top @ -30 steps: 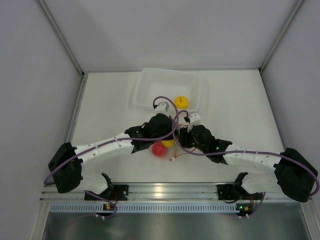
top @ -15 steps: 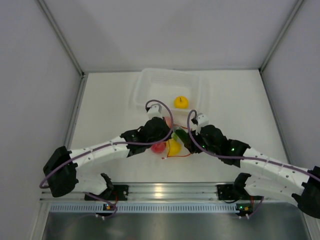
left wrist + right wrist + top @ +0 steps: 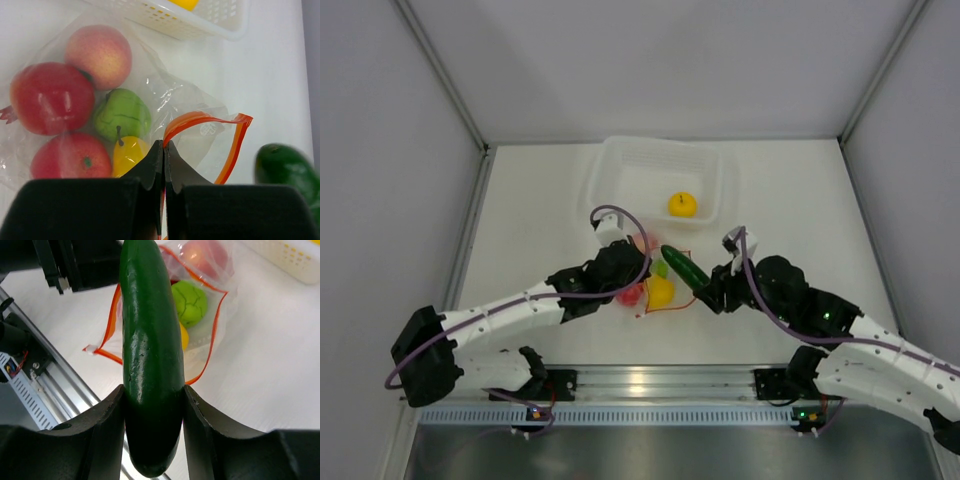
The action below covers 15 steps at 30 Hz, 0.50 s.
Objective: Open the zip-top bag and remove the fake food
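Observation:
The zip-top bag (image 3: pixel 192 97) lies open on the table, its orange zip strip (image 3: pixel 202 119) spread into a loop. My left gripper (image 3: pixel 164 146) is shut on that strip at the left side of the mouth. Inside the bag lie fake food pieces: a pink peach (image 3: pixel 98 56), a red pomegranate (image 3: pixel 50 97), a red fruit (image 3: pixel 70 157), a green one (image 3: pixel 122 114) and a yellow one (image 3: pixel 129 155). My right gripper (image 3: pixel 152 390) is shut on the dark green cucumber (image 3: pixel 150 330), held above the table just right of the bag's mouth (image 3: pixel 685 268).
A translucent white basket (image 3: pixel 620 160) stands behind the bag with a yellow fruit (image 3: pixel 682 204) in it. A metal rail (image 3: pixel 640 380) runs along the near table edge. Grey walls close in the left, right and back sides.
The right gripper has drawn back to the right with the cucumber, which now hangs outside the bag. The left arm has shifted left, still holding the strip.

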Motion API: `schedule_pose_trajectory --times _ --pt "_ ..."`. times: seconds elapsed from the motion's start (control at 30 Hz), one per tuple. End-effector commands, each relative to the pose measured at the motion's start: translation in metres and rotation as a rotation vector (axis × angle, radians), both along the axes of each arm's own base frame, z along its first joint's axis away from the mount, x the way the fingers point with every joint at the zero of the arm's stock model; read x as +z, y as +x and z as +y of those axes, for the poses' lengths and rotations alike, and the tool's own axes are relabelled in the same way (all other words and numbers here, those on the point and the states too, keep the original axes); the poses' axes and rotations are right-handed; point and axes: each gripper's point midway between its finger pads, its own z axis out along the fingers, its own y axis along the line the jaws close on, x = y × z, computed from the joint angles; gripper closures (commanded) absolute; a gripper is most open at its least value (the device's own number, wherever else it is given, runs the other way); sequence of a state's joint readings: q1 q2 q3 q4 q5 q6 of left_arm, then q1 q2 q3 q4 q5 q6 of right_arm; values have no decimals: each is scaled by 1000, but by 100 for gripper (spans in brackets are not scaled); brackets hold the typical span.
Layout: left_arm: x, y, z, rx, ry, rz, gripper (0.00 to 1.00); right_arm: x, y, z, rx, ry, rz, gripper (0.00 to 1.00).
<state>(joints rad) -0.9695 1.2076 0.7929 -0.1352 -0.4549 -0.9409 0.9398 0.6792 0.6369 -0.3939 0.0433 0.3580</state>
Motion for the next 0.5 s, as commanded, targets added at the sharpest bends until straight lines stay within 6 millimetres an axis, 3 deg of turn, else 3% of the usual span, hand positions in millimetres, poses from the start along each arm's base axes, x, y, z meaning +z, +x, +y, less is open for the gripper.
schedule_pose_trajectory --times 0.0,0.1,0.17,0.2,0.23,0.3,0.33,0.37,0.4,0.43,0.47 --pt "11 4 10 47 -42 -37 100 59 20 -1 -69 79 -150 86" --pt "7 2 17 51 -40 -32 100 89 49 -14 -207 109 -258 87" --pt "6 -1 22 54 -44 -33 100 92 66 -12 -233 70 -276 87" --pt "5 -3 24 54 -43 -32 100 106 80 -14 -259 90 -290 86" --pt "6 -3 26 57 -45 -33 100 96 94 -6 -254 56 -262 86" --pt "7 -5 31 61 -52 -37 100 105 124 -8 -278 69 -254 84" --pt "8 -6 33 61 -52 -39 100 90 144 -4 -296 30 -222 84" --pt "7 -7 35 64 -47 -39 100 99 161 -7 -311 11 -251 82" --pt "11 -7 36 63 -50 -45 100 77 181 -2 -324 -52 -215 79" --pt "9 -9 38 58 -38 -40 100 75 192 0 -322 -83 -219 79" --pt "9 -10 39 55 -31 -41 100 87 206 4 -327 -81 -241 79"
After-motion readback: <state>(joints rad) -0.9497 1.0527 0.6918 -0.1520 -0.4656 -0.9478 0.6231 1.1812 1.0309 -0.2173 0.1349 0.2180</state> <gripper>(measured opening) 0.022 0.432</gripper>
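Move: The right gripper holds the cucumber, with the white tray it is bound for centred about 30 cm ahead of it, 12 cm to its left and 12 cm lower. In the tray, the orange fruit sits some 25 cm ahead of this gripper and 5 cm left; the green fruit in the open bag lies around 9 cm ahead and 10 cm left. From the left gripper, shut on the bag's orange zip edge, the tray's middle is about 25 cm ahead and 2 cm right. Swing the right gripper forward about 17 cm towards the tray, speeding up as it goes, and lift it some 7 cm in the earlier part so the cucumber travels high; turn the wrist some 20 degrees clockwise, tip the fingers up a little and keep the cucumber pinched. Meanwhile keep the left gripper shut on the zip edge and draw the bag slightly to the left. ##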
